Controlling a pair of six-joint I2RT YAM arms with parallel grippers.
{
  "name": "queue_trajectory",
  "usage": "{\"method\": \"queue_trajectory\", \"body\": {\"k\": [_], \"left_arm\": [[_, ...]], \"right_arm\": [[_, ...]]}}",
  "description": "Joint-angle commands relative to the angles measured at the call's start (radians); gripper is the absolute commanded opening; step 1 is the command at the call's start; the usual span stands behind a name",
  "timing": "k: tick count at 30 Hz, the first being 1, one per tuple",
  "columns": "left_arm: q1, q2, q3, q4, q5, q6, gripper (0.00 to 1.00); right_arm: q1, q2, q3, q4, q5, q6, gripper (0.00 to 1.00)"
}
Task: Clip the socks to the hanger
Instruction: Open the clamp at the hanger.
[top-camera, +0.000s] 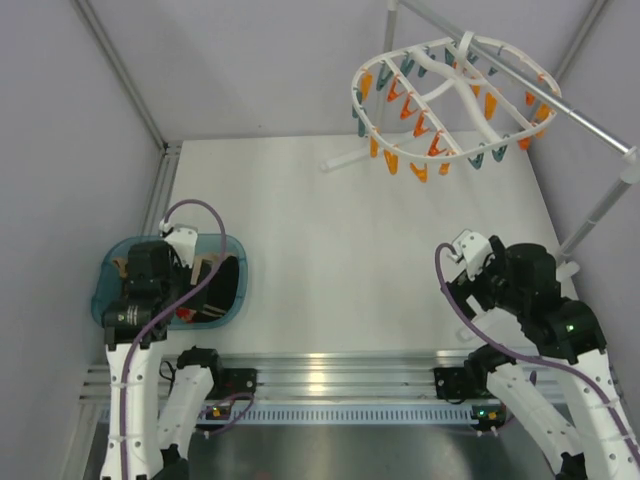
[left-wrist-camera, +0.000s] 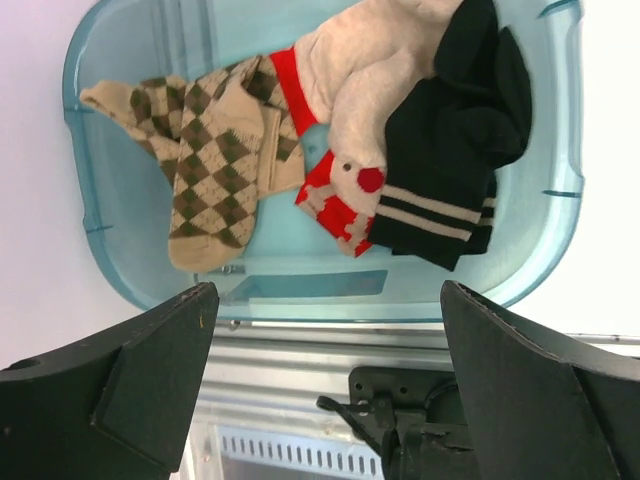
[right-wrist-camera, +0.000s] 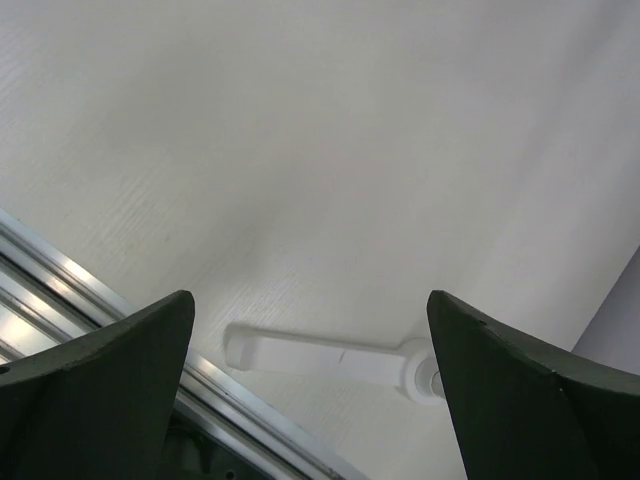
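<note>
Two brown-and-tan argyle socks (left-wrist-camera: 215, 165) lie in the left half of a blue translucent tub (left-wrist-camera: 120, 250), which sits at the table's left edge (top-camera: 108, 275). My left gripper (left-wrist-camera: 325, 330) hovers open above the tub's near rim, apart from the socks; in the top view (top-camera: 165, 290) the arm covers most of the tub. The white oval hanger (top-camera: 450, 100) with orange and teal clips hangs at the back right. My right gripper (right-wrist-camera: 310, 340) stands open over bare table at the near right (top-camera: 475, 252), holding nothing.
A cream-and-red sock (left-wrist-camera: 350, 90) and a black striped sock (left-wrist-camera: 450, 130) share the tub. A grey metal rod stand (top-camera: 560, 100) carries the hanger; one white foot (right-wrist-camera: 320, 355) lies near the right gripper. An aluminium rail (top-camera: 330, 370) runs along the near edge.
</note>
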Motion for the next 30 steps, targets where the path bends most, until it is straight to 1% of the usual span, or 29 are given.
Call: {"method": "queue_trajectory", "body": {"k": [1,2,3,5,6,9,11,13,14,16,17,18,19,20,22,23,26,27,30], "left_arm": [[0.003,0.072,0.035,0.0,-0.079,-0.002,0.98],[0.004,0.103,0.049,0.008,-0.102,-0.019,0.98],[0.004,0.166,0.061,0.009,-0.151,-0.033,0.98],[0.004,0.238,0.118,0.001,-0.162,-0.079,0.98],[0.006,0.301,0.161,-0.003,-0.168,-0.106,0.98],[0.006,0.382,0.241,-0.003,-0.151,-0.134,0.97],[0.007,0.463,0.267,-0.002,-0.154,-0.146,0.96],[0.024,0.514,0.284,0.003,-0.16,-0.143,0.92],[0.059,0.552,0.285,0.012,-0.145,-0.13,0.91],[0.104,0.579,0.281,0.046,-0.121,-0.105,0.88],[0.153,0.6,0.279,0.054,-0.087,-0.076,0.86],[0.177,0.615,0.275,0.061,-0.072,-0.059,0.85],[0.202,0.626,0.272,0.067,-0.053,-0.042,0.8],[0.254,0.637,0.27,0.078,-0.006,0.001,0.77],[0.297,0.669,0.261,0.095,0.031,0.042,0.74],[0.337,0.681,0.261,0.107,0.075,0.083,0.72],[0.388,0.718,0.265,0.121,0.134,0.169,0.72],[0.394,0.723,0.264,0.129,0.18,0.191,0.71],[0.394,0.741,0.258,0.159,0.223,0.237,0.71]], "right_arm": [[-0.007,0.033,0.032,0.023,-0.001,-0.009,1.0],[-0.007,0.042,0.034,0.029,-0.001,-0.009,1.0],[-0.007,0.053,0.043,0.036,-0.007,-0.011,1.0],[-0.007,0.09,0.057,0.045,-0.021,-0.009,1.0],[-0.007,0.122,0.074,0.049,-0.031,-0.005,1.0],[-0.007,0.165,0.104,0.066,-0.071,0.003,1.0],[-0.007,0.21,0.117,0.088,-0.091,0.017,1.0],[-0.007,0.257,0.138,0.092,-0.108,0.038,1.0],[-0.007,0.274,0.147,0.095,-0.129,0.047,1.0],[-0.007,0.311,0.169,0.097,-0.148,0.075,1.0],[-0.007,0.32,0.173,0.1,-0.166,0.083,1.0],[-0.005,0.331,0.181,0.103,-0.176,0.093,1.0],[-0.005,0.345,0.183,0.105,-0.183,0.098,1.0],[-0.005,0.352,0.186,0.108,-0.192,0.103,1.0],[-0.004,0.372,0.192,0.114,-0.197,0.11,1.0],[-0.004,0.375,0.198,0.114,-0.199,0.112,1.0],[-0.002,0.392,0.206,0.111,-0.199,0.116,1.0],[-0.002,0.395,0.212,0.109,-0.199,0.115,1.0],[-0.002,0.411,0.224,0.106,-0.193,0.115,1.0]]}}
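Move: Down in the blue bin, the checkered sock lies about 9 cm ahead of the left hand, 10 cm to its left and 10 cm below. The reindeer sock is some 8 cm to the right of the checkered one, the black sock 12 cm to the right of it, both about as far out. From the right hand, the hanger's near clips are roughly 18 cm ahead, 6 cm left and 10 cm higher; the stand foot lies 2 cm back, 5 cm right, 13 cm below. Reaching out over the bin, the left hand first goes forward about 8 cm, then swings left some 7 cm while sinking 5 cm towards the checkered sock, its fingers tipping down about 20 degrees and narrowing from wide open to roughly three quarters. Meanwhile the right hand, wide open, travels level, 5 cm forward and 5 cm left, towards the hanger's near clips, tipping down slightly. ##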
